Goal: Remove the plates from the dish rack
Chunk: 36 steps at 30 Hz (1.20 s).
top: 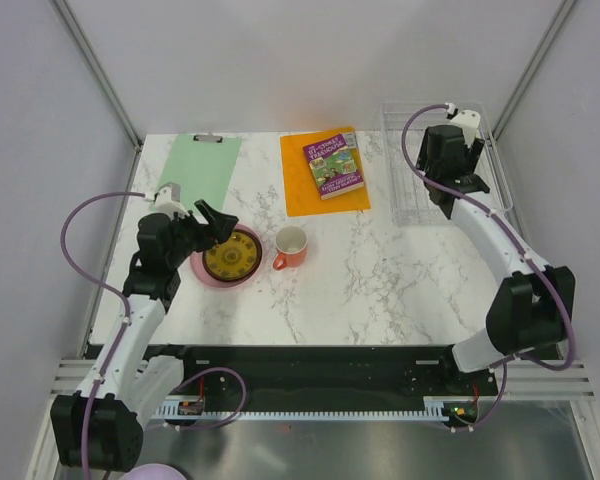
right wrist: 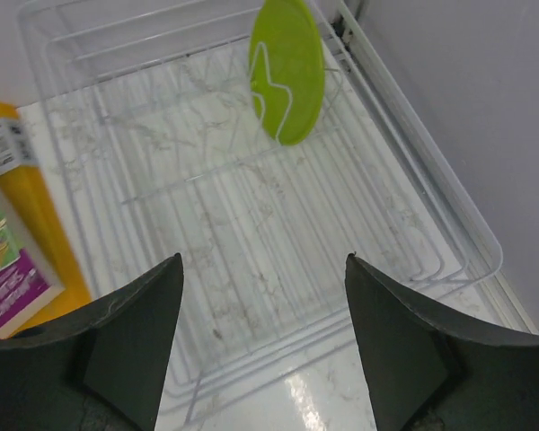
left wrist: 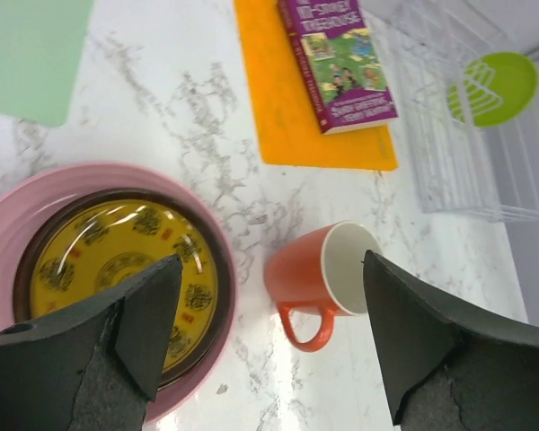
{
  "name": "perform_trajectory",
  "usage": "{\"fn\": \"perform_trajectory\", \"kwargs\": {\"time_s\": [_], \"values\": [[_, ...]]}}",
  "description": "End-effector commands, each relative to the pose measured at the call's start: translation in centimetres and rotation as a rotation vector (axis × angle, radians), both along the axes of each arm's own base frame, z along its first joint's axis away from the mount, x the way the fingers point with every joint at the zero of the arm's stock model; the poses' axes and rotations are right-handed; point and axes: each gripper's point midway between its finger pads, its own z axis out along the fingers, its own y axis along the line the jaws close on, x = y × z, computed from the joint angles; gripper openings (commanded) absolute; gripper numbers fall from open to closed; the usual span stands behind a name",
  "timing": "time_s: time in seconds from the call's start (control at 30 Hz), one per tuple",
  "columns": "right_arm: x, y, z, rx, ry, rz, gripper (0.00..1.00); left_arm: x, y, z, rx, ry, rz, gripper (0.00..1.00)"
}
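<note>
A lime green plate (right wrist: 287, 67) stands on edge at the far end of the see-through dish rack (right wrist: 431, 224); it also shows in the left wrist view (left wrist: 499, 85). My right gripper (right wrist: 262, 296) is open and empty above the rack's near end (top: 405, 190); the arm hides the green plate in the top view. A pink plate (left wrist: 18, 202) lies flat on the table with a brown-and-yellow patterned plate (left wrist: 117, 260) stacked in it. I cannot make out a separate dark red plate. My left gripper (left wrist: 269, 332) is open and empty, just above the stack's right edge (top: 230, 258).
An orange-and-white mug (top: 292, 246) stands right of the plate stack, close to my left gripper. An orange mat (top: 310, 190) with a book (top: 334, 165) on it lies at the back centre. A green clipboard (top: 202, 170) lies at the back left. Walls enclose the table.
</note>
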Motion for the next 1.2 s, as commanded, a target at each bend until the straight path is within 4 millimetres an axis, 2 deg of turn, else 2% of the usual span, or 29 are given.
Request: {"fn": "perform_trajectory", "kwargs": {"time_s": [0.0, 0.03, 0.07, 0.1, 0.13, 0.17, 0.2, 0.23, 0.27, 0.3, 0.33, 0.37, 0.4, 0.43, 0.47, 0.5, 0.53, 0.57, 0.6, 0.67, 0.7, 0.73, 0.8, 0.83, 1.0, 1.1, 1.17], "values": [[4.0, -5.6, -0.7, -0.022, -0.015, -0.154, 0.79, 0.5, -3.0, 2.8, -0.017, -0.114, -0.200, 0.88], [4.9, -6.0, -1.2, -0.012, -0.008, -0.150, 0.79, 0.5, -3.3, 2.8, -0.021, -0.115, -0.218, 0.88], [6.2, -6.6, -0.1, 0.000, -0.043, -0.154, 0.78, 0.8, -3.4, 2.5, -0.021, -0.112, -0.224, 0.88], [7.4, -7.6, -2.2, -0.001, -0.004, -0.162, 0.78, 0.9, -3.5, 2.4, -0.021, -0.114, -0.231, 0.88], [8.2, -8.0, -2.6, 0.002, -0.002, -0.162, 0.77, 1.0, -3.6, 2.2, -0.024, -0.112, -0.235, 0.88], [9.4, -8.3, -1.8, 0.000, -0.025, -0.165, 0.77, 1.2, -3.6, 1.9, -0.025, -0.108, -0.238, 0.88], [10.4, -8.8, -3.6, -0.020, 0.017, -0.160, 0.76, 1.5, -3.7, 1.6, -0.025, -0.101, -0.241, 0.88], [11.4, -8.8, -2.6, -0.027, -0.008, -0.160, 0.76, 1.7, -3.8, 1.3, -0.026, -0.094, -0.249, 0.87], [12.1, -8.8, -2.7, -0.034, -0.013, -0.156, 0.75, 1.8, -3.9, 1.2, -0.025, -0.093, -0.252, 0.87], [12.6, -10.7, -4.2, -0.041, 0.014, -0.178, 0.75, 2.2, -3.9, 0.8, -0.024, -0.086, -0.254, 0.87], [13.5, -11.1, -3.3, -0.048, -0.008, -0.178, 0.75, 2.3, -3.9, 0.5, -0.022, -0.083, -0.256, 0.87], [14.0, -11.3, -3.6, -0.049, -0.003, -0.176, 0.74, 2.5, -3.9, 0.2, -0.021, -0.080, -0.257, 0.87], [14.5, -11.9, -4.9, -0.053, 0.019, -0.183, 0.74, 2.7, -4.0, -0.2, -0.020, -0.073, -0.259, 0.87], [14.9, -12.3, -5.0, -0.064, 0.023, -0.183, 0.74, 3.1, -4.0, -0.9, -0.023, -0.054, -0.258, 0.87], [15.5, -12.5, -4.3, -0.070, 0.006, -0.182, 0.73, 3.3, -4.1, -1.3, -0.023, -0.046, -0.264, 0.86], [15.9, -13.1, -5.5, -0.078, 0.026, -0.196, 0.73, 3.4, -4.2, -1.5, -0.026, -0.040, -0.268, 0.86], [16.5, -13.3, -4.8, -0.091, 0.014, -0.196, 0.73, 3.6, -4.4, -2.0, -0.031, -0.034, -0.283, 0.85], [16.7, -13.5, -5.1, -0.096, 0.018, -0.196, 0.72, 3.8, -4.5, -2.2, -0.034, -0.030, -0.287, 0.85], [17.1, -13.9, -6.2, -0.100, 0.037, -0.198, 0.72, 3.8, -4.6, -2.4, -0.035, -0.027, -0.291, 0.85], [17.9, -14.3, -6.0, -0.112, 0.029, -0.190, 0.70, 4.1, -4.6, -2.9, -0.038, -0.020, -0.292, 0.85], [18.2, -14.6, -7.0, -0.115, 0.046, -0.188, 0.70, 4.2, -4.7, -3.1, -0.038, -0.018, -0.292, 0.85], [18.7, -14.6, -6.7, -0.115, 0.034, -0.183, 0.66, 4.3, -4.7, -3.2, -0.036, -0.018, -0.292, 0.85], [19.0, -15.1, -7.9, -0.116, 0.052, -0.179, 0.64, 4.6, -4.7, -3.5, -0.032, -0.014, -0.296, 0.84], [19.4, -15.1, -7.9, -0.111, 0.047, -0.167, 0.59, 4.7, -4.7, -3.7, -0.032, -0.010, -0.295, 0.84], [20.0, -15.8, -10.2, -0.085, 0.070, -0.144, 0.50, 5.1, -4.9, -4.6, -0.035, 0.007, -0.301, 0.84], [20.3, -15.7, -10.9, -0.066, 0.077, -0.109, 0.38, 5.2, -4.9, -4.8, -0.038, 0.010, -0.298, 0.83], [20.5, -15.4, -11.0, -0.062, 0.076, -0.086, 0.26, 5.2, -4.9, -5.0, -0.040, 0.016, -0.294, 0.83]]}}
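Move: The green plate, standing in the dish rack, has its middle about 25 cm ahead of the right hand, 15 cm to its right and 16 cm below. The rack's middle lies some 7 cm nearer and 6 cm left of that plate; the book is about 20 cm ahead of the right hand and 23 cm left, down on the table. From the left hand, the green plate is roughly 37 cm ahead, 68 cm right and 10 cm lower. Reach the open right gripper forward and to the right while lowering it, some 28 cm in all, over the rack to the green plate's near upper edge; sink the last 5 cm or so there, narrowing the fingers to about a third open around that rim. Meanwhile bring the empty, open left gripper down about 7 cm, also right and forward, turning some 15 degrees clockwise. ##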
